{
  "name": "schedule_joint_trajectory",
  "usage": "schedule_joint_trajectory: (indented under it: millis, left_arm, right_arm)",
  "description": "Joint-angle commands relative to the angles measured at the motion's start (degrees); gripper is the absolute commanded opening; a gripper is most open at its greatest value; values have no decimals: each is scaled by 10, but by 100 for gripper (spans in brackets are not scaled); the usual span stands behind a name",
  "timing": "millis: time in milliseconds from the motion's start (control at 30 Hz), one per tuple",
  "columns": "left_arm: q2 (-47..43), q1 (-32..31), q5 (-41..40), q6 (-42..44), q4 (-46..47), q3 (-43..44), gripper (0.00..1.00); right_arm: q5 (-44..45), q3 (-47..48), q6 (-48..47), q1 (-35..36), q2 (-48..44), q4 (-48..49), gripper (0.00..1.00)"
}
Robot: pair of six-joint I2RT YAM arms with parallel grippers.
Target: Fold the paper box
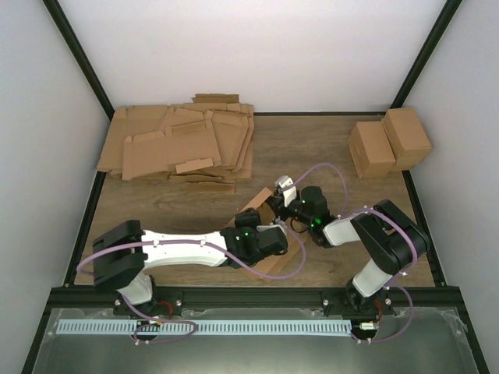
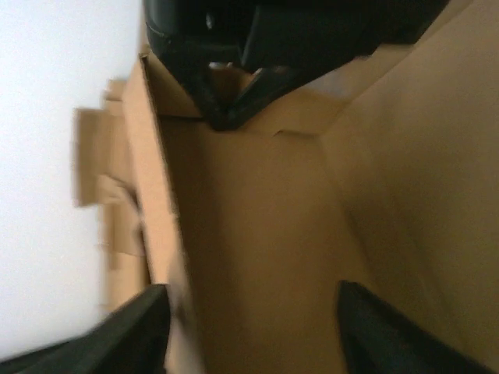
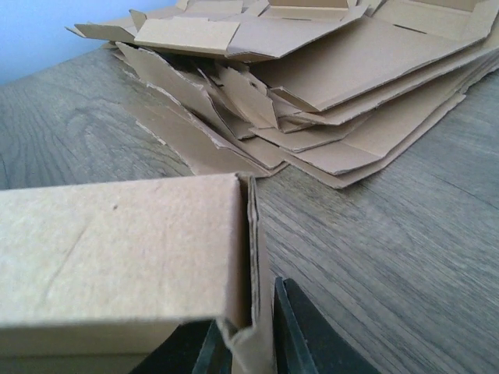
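The paper box (image 1: 256, 205) lies partly folded at the table's middle, mostly covered by both grippers. In the left wrist view I look along its brown inner floor (image 2: 257, 249), with one upright side wall (image 2: 164, 234) on the left. My left gripper (image 2: 249, 331) is open; one finger is outside that wall and the other inside the box. My right gripper (image 3: 253, 351) is shut on the thin end wall of the box (image 3: 117, 241), with the cardboard pinched between its fingers. From the left wrist it appears at the box's far end (image 2: 234, 101).
A spread pile of flat die-cut cardboard sheets (image 1: 179, 144) lies at the back left, also seen ahead of the right wrist (image 3: 335, 78). Two blocky brown cartons (image 1: 388, 142) stand at the back right. White walls enclose the wooden table (image 1: 327, 156).
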Motion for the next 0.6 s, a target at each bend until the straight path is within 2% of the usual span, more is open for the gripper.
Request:
schedule_joint_trajectory:
  millis: [0,67,167,233,300,400,567]
  left_arm:
    - [-59,-7,177,-72,-60,35,80]
    - [-93,-7,222,-93,-60,44,89]
    - [-141,-4,278,-125,-47,57,95]
    - [-168,10,301,-157,-30,66,95]
    - [-195,35,288,-206,-13,76,95]
    - [-217,118,331,-297,-14,95,98]
    - [-168,249,485,-389,-86,157,100]
  right_arm:
    - [4,15,-11,9,0,17,16]
    - [2,15,-11,10,0,16,16]
    - [1,12,-12,9,0,17,16]
    - [-1,10,-13,10,-1,20,16]
    - [-3,7,-14,9,-3,21,16]
    - [-11,3,-15,9,-4,26,16]
    - [-19,0,-17,11,-7,27,16]
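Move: The left hand's half-open fingers straddle the upturned far-left wall of the paper box. The box's far corner, pinched by the right fingers, lies some 8 cm ahead of the left hand, 7 cm to its right and a touch lower. The box floor's middle is about 6 cm back, 4 cm right and 5 cm down; the cardboard stack is roughly 28 cm ahead and 21 cm left. That far corner sits right at the right hand's point. Backing off about 4 cm and a little to its right while already opening, the left hand spreads its fingers wide and comes free of the box wall, then climbs fast some 15 cm, swinging forward about 8 cm as it rises. It rolls about 60 degrees, left side dropping, and tips down some 20. The right hand stays put and keeps its pinch on the far corner. ##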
